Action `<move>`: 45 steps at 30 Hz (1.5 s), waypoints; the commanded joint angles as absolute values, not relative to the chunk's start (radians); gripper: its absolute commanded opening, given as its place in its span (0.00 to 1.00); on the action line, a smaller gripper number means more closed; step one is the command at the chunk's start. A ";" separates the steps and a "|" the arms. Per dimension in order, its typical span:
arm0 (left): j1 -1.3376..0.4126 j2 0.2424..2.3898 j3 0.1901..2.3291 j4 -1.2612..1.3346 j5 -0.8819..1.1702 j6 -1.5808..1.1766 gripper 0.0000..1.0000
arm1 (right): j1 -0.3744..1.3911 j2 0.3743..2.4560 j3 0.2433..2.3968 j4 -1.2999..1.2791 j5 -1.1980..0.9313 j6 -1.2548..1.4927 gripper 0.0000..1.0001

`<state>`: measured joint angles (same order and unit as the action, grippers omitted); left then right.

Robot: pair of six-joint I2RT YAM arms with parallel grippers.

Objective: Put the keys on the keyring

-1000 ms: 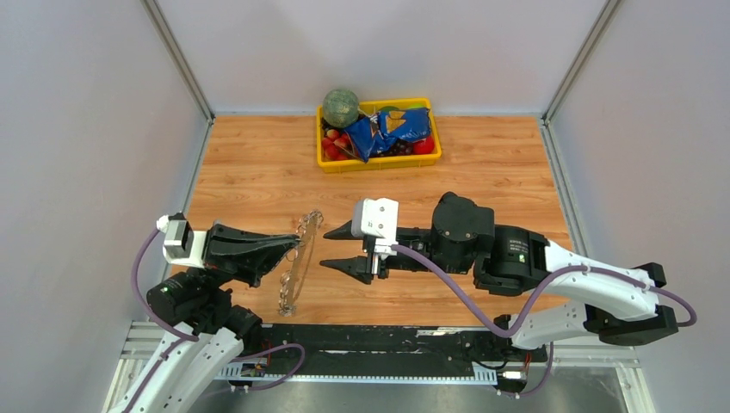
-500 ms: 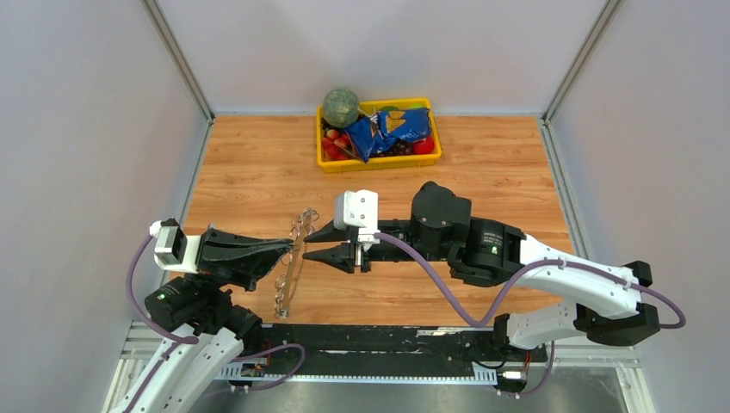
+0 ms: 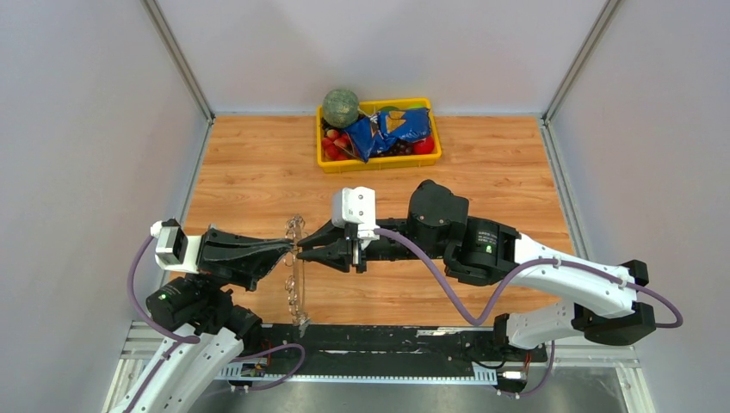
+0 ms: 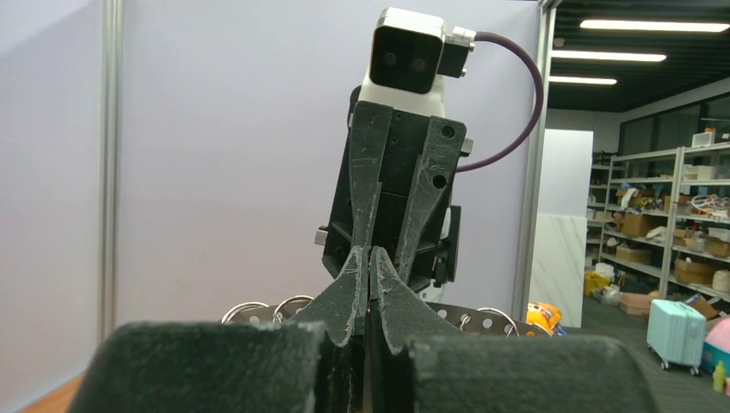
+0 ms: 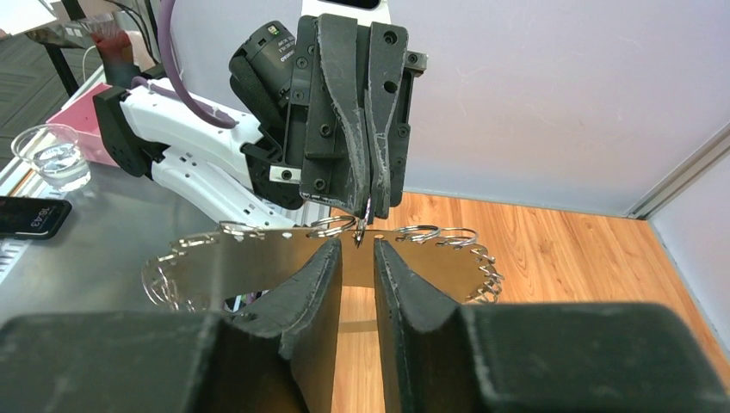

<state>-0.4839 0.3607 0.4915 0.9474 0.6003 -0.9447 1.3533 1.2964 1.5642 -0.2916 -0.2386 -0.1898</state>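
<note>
The keyring [image 3: 297,284] is a thin silver band with small rings along its edge, standing on edge above the table near the front. My left gripper [image 3: 291,250] is shut on its top edge; in the right wrist view its fingers [image 5: 349,129] pinch the keyring [image 5: 232,258] from above. My right gripper [image 3: 303,250] faces it from the right, tip to tip. The right gripper [image 5: 357,249] has its jaws a narrow gap apart with nothing between them, just short of the band. In the left wrist view the keyring [image 4: 482,320] curves behind my left gripper [image 4: 370,258]. The keys are out of view.
A yellow tray [image 3: 379,161] at the back of the wooden table holds a green melon [image 3: 341,107], a blue bag [image 3: 392,131] and red items. Off the table's near side sit a glass [image 5: 52,155] and a phone [image 5: 30,215].
My right arm has moved left until its fingertips meet the keyring, and its jaws have narrowed. The left gripper stays shut on the keyring, whose lower end has swung slightly.
</note>
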 commanded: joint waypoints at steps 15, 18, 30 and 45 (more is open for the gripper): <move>-0.485 0.354 0.490 0.999 0.575 -0.942 0.00 | 1.350 1.319 1.613 -0.224 -0.258 -0.166 0.00; -0.485 0.352 0.491 1.000 0.580 -0.943 0.00 | 1.349 1.312 1.612 -0.225 -0.240 -0.164 0.00; -0.485 0.298 0.637 0.427 0.621 -0.788 0.35 | 1.324 1.207 1.537 -0.308 -0.161 -0.169 0.00; -0.486 0.406 0.787 0.096 0.696 -0.627 0.51 | 1.321 1.050 1.427 -0.515 -0.071 -0.178 0.00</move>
<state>-0.4839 0.3428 0.7467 0.1974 0.6506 -0.6872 1.3239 1.0988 1.4384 -0.4694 -0.1246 -0.1776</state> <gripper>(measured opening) 0.505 0.005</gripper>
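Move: The left hand still pinches the metal keyring at its upper rim; the band's middle lies about 2 cm back of the left hand, 1 cm to its right and 3 cm below. From the right hand, half open with its fingers pointing left, that middle is some 2 cm back, 1 cm to the left and 3 cm below. The left fingertips are about 2 cm left of the right hand, level with it fore and aft. Right fingers pinch the keyring's rim, left fingers open, then the right hand carries it about 7 cm right. ##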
